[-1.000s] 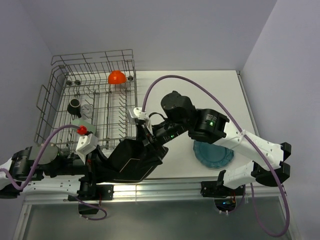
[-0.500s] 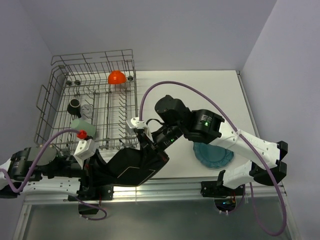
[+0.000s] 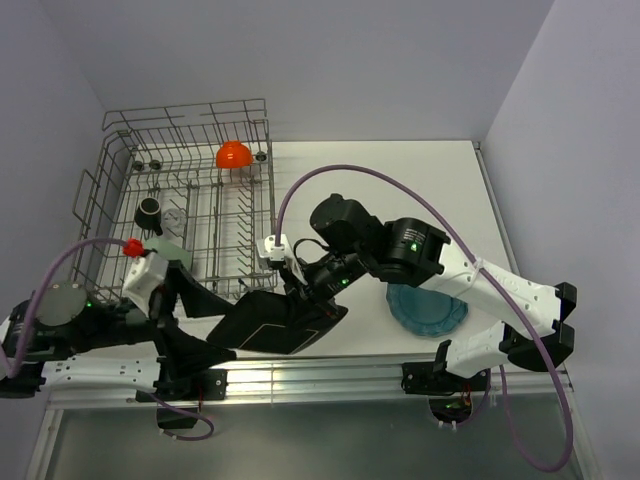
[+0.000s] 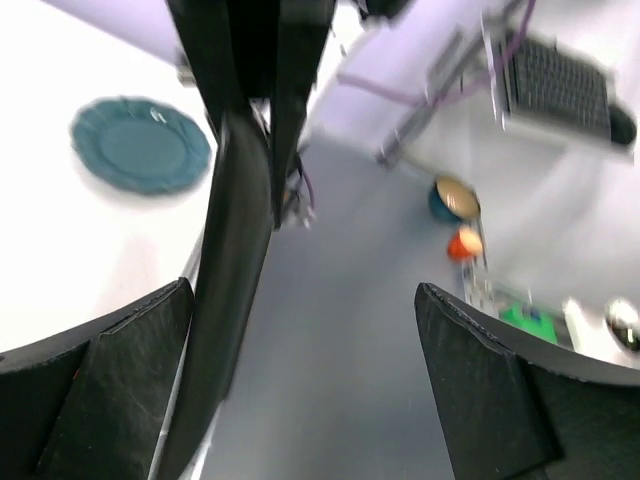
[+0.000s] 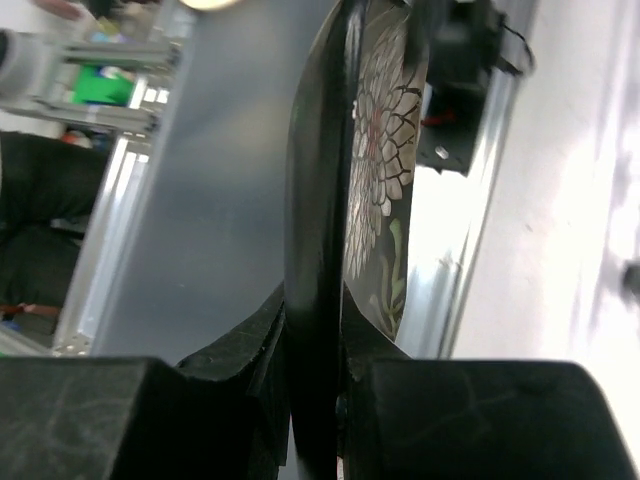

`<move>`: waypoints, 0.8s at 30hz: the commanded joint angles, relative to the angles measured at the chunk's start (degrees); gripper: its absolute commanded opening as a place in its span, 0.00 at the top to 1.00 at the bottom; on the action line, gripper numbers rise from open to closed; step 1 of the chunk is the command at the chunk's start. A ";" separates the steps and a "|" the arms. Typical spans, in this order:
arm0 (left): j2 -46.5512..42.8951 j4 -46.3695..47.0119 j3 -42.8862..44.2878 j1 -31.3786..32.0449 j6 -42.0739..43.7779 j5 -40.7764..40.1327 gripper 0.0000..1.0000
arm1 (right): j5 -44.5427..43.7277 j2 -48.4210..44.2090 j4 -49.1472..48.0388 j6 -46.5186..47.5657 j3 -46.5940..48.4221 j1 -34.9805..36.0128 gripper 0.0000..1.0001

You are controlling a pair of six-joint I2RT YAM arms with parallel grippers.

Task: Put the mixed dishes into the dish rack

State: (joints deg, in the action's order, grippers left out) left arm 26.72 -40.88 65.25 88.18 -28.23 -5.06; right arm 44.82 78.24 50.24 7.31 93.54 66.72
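The black square flowered plate (image 3: 280,322) hangs tilted over the table's near edge, with my right gripper (image 3: 300,287) shut on its upper rim. The right wrist view shows that plate (image 5: 378,150) edge-on, pinched between the fingers of the right gripper (image 5: 318,400). My left gripper (image 3: 212,326) stands open just left of the plate, apart from it. In the left wrist view the left gripper (image 4: 300,385) holds nothing, and the plate (image 4: 235,280) stands by its left finger. The teal round plate (image 3: 430,310) lies on the table. In the dish rack (image 3: 90,210) are the orange bowl (image 3: 233,154), dark mug (image 3: 148,211), clear glass (image 3: 175,218) and pale green cup (image 3: 172,250).
The white table (image 3: 400,170) runs from the rack's right side to the right wall. The metal rail (image 3: 320,378) with the arm bases lies along the near edge. The right arm's elbow (image 3: 410,250) reaches over the teal plate.
My left gripper has let go of the black plate, opened wide and drawn back to the left. The right gripper has shut on the plate and now carries it alone.
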 commanded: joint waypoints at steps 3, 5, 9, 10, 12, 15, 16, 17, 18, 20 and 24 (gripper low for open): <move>-1.32 -0.94 5.23 -0.20 -2.88 -12.06 0.01 | -6.48 -3.53 -2.87 2.71 2.26 -0.45 1.00; -0.36 -4.71 7.68 -0.12 -4.37 -18.80 0.01 | -9.29 -3.88 -2.69 3.76 2.53 -0.80 1.00; 2.89 -9.64 10.94 -0.20 -5.61 -30.95 0.01 | -16.24 -3.01 -2.69 5.34 6.47 -2.12 1.00; 4.47 -10.78 11.64 -0.20 -6.22 -33.76 0.01 | -18.52 -2.48 -2.86 5.78 7.61 -2.47 1.00; 5.71 -12.47 13.32 -0.12 -7.28 -40.86 0.01 | -20.29 -0.11 -3.30 7.18 12.00 -2.82 1.00; 6.42 -12.73 14.46 -0.20 -8.60 -47.21 0.01 | -23.63 4.54 -2.87 9.82 19.65 -3.78 1.00; 6.07 -12.21 14.03 -0.20 -8.51 -47.76 0.01 | -23.98 6.73 -2.95 10.70 21.41 -4.05 1.00; 5.63 -10.98 13.24 -0.20 -7.03 -47.68 0.01 | -24.51 7.80 -3.48 12.36 24.56 -4.14 1.00; 5.10 -8.62 12.62 -0.12 -6.32 -47.50 0.01 | -24.60 8.85 -3.65 13.59 25.98 -4.31 1.00; 3.87 -7.20 10.69 -0.20 -5.61 -47.50 0.01 | -24.34 11.67 -5.75 15.53 29.58 -4.84 1.00; 3.43 -8.86 9.63 -0.20 -7.19 -49.52 0.01 | -24.77 17.11 -9.36 17.30 34.86 -7.04 1.00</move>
State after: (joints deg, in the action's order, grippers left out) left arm 30.37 -50.48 75.55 88.14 -35.07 -50.65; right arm 21.12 94.06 52.29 20.64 122.85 61.30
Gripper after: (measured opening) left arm 0.992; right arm 0.214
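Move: The right hand already grips the black flower plate, whose middle is about 5 cm to its left, 4 cm back and 3 cm below. The middle of the dish rack lies some 38 cm ahead of that hand, 29 cm left and 29 cm down; in it, the green cup is about 26 ahead and 34 left, the orange bowl 53 ahead and 19 left. From the open left hand, the plate is about 7 cm right, 1 back and 7 below, the rack's middle 40 ahead and 18 left. Forward, about 14 cm, the right hand carries the black plate towards the rack, first dipping slightly, then climbing about 7 cm and drifting left, while its wrist turns some 20 degrees clockwise and rolls the forward side up; its fingers keep their grip. The left hand, already open, draws clear of the plate, going forward and left and swinging some 45 degrees counter-clockwise. ##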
